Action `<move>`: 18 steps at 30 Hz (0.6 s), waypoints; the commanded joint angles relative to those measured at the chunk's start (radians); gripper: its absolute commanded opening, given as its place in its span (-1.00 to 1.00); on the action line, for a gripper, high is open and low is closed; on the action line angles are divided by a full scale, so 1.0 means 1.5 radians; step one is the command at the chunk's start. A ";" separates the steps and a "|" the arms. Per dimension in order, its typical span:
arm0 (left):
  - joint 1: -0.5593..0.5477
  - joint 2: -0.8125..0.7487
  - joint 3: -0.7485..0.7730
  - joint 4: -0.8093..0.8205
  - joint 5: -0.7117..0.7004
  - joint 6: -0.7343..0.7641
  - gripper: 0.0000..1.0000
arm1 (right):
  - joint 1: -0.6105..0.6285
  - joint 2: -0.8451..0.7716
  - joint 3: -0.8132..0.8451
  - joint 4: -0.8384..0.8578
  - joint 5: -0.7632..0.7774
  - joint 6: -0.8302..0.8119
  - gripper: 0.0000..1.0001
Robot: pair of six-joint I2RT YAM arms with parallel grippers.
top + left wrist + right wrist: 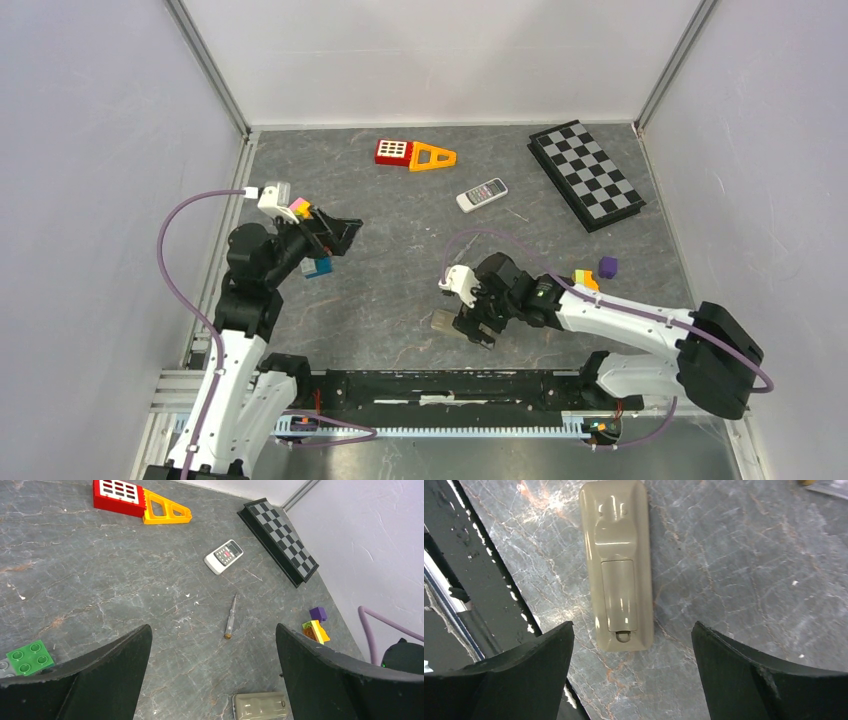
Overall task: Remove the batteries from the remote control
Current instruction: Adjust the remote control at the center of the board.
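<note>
A beige remote control [621, 565] lies face down on the grey table near the front edge, its battery cover shut. My right gripper [632, 630] hangs open just above the remote's cover end, touching nothing. The same beige remote [445, 322] lies beside the right gripper [470, 328] in the top view. A white remote [482, 194] lies face up farther back. My left gripper [213, 627] is open and empty, held high over the table's left side [348, 232]. The beige remote [260, 706] sits at the bottom of its view. The batteries are hidden.
A thin pen-like stick [230, 617] lies mid-table. Red and orange bricks [413, 153] and a chessboard [586, 174] sit at the back. Purple and yellow bricks [595, 273] are by the right arm, a green brick [29, 656] at the left. A black rail [484, 575] borders the front edge.
</note>
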State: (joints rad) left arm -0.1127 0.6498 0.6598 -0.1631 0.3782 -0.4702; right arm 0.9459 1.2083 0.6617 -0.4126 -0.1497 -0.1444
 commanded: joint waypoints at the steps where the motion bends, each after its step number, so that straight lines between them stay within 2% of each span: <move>1: 0.002 0.008 -0.004 0.006 0.023 0.001 0.99 | 0.009 0.029 0.000 0.015 -0.048 -0.003 0.82; 9: 0.002 0.023 -0.016 0.022 0.040 -0.011 0.99 | 0.041 0.087 -0.002 0.053 0.005 -0.004 0.62; 15: 0.002 0.031 -0.031 0.014 0.064 -0.030 0.99 | 0.061 0.100 -0.008 0.097 0.041 -0.048 0.27; 18: 0.002 0.051 -0.042 0.022 0.112 -0.052 0.99 | 0.061 0.100 -0.016 0.132 0.046 -0.079 0.04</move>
State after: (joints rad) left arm -0.1127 0.6979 0.6132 -0.1612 0.4431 -0.4862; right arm 1.0309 1.3590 0.6502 -0.3187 -0.1116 -0.1913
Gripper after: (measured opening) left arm 0.993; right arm 0.572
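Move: Just beyond the right fingers, the beige remote control lies flat, its middle about 4 cm to the hand's left, level with it fore and aft, and some 4 cm below. The screwdriver lies about 16 cm ahead and 3 cm left; the yellow-orange block stands roughly 9 cm ahead and 22 cm right. From the raised left hand, the remote's middle is some 12 cm back, 22 cm right and 25 cm below. Sinking about 3.5 cm onto the battery-cover end of the remote, the right hand first draws back a little, then eases left and slightly forward while turning a few degrees counter-clockwise. Its wide-open fingers close to a bit over half, bringing a tip up to each long side. The left hand, empty and open, lowers about 3 cm and tips slightly downward. ##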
